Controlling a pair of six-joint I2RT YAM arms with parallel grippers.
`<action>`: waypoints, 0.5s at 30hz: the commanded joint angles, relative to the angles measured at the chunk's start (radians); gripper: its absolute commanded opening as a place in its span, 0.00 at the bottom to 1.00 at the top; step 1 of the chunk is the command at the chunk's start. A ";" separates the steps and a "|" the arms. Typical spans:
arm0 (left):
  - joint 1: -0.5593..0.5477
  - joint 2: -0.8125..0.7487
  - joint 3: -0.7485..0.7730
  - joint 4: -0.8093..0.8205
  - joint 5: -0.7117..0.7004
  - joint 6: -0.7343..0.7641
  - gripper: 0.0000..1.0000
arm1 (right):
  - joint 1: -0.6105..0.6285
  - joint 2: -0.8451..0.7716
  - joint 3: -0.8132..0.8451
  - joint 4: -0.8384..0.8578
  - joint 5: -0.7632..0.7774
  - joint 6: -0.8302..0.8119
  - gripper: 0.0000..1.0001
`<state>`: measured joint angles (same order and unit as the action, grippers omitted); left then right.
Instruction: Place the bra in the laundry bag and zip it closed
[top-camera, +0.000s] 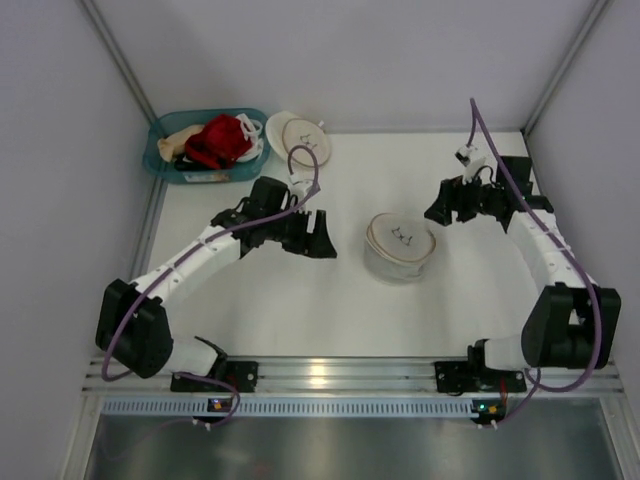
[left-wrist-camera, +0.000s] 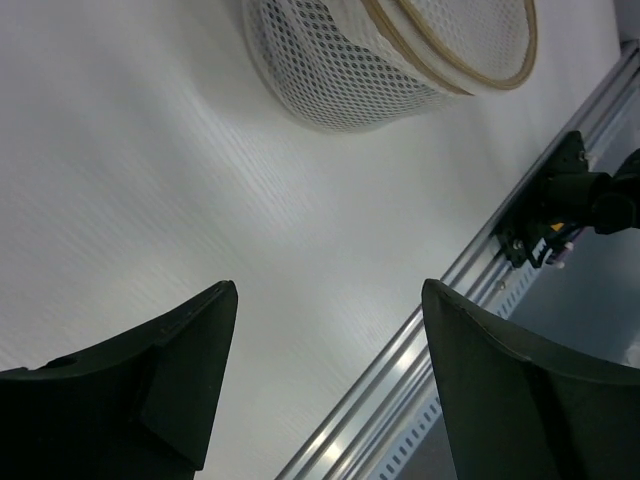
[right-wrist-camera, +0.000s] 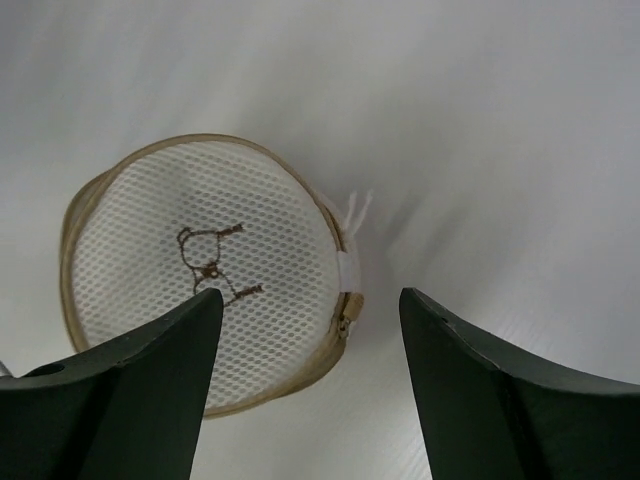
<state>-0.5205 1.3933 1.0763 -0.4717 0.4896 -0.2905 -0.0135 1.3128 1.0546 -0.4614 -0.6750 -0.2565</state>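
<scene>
The laundry bag lies at the table's middle, round, cream mesh with a tan rim and a small dark mark on its lid. Its lid is down, and the zip pull rests at the rim's right side. The bra is out of view. My left gripper hovers open to the left of the bag, apart from it; in the left wrist view the bag sits beyond the left gripper. My right gripper stands open to the bag's upper right. In the right wrist view the right gripper holds nothing, with the bag below it.
A teal basket at the back left holds a red garment and a beige one. A second round mesh bag leans beside it. The aluminium rail runs along the near edge. Walls close in on both sides.
</scene>
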 joint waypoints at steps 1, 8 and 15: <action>-0.021 -0.021 -0.058 0.179 0.158 -0.137 0.80 | -0.058 0.095 0.064 0.032 -0.083 0.215 0.72; -0.027 0.036 -0.113 0.254 0.171 -0.200 0.79 | -0.154 0.267 0.012 0.216 -0.170 0.489 0.74; -0.053 0.114 -0.213 0.516 0.185 -0.413 0.80 | -0.149 0.273 -0.157 0.398 -0.267 0.720 0.77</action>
<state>-0.5663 1.4715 0.8753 -0.1474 0.6468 -0.5877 -0.1619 1.6001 0.9390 -0.1905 -0.8528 0.3225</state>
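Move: From my right hand, the laundry bag's zip pull lies about 5 cm to the left, barely 1 cm ahead and some 9 cm below. The middle of the laundry bag is roughly 11 cm left of that hand, 5 cm back and 13 cm below. From my left hand, the bag is about 20 cm to the right, level with it and some 11 cm below; a spare bag lies around 33 cm ahead, 4 cm left, 15 cm below. I drop my open right hand about 8 cm beside the bag's zip pull, easing 2 cm forward, while the wrist rolls its left side up, tips fingers-down and swings clockwise, near 30 degrees each for roll and tip. Meanwhile I bring my open left hand down, right and back, about 4 cm each way, nearer the bag's left side, its fingers tilting further down. Neither hand closes. ##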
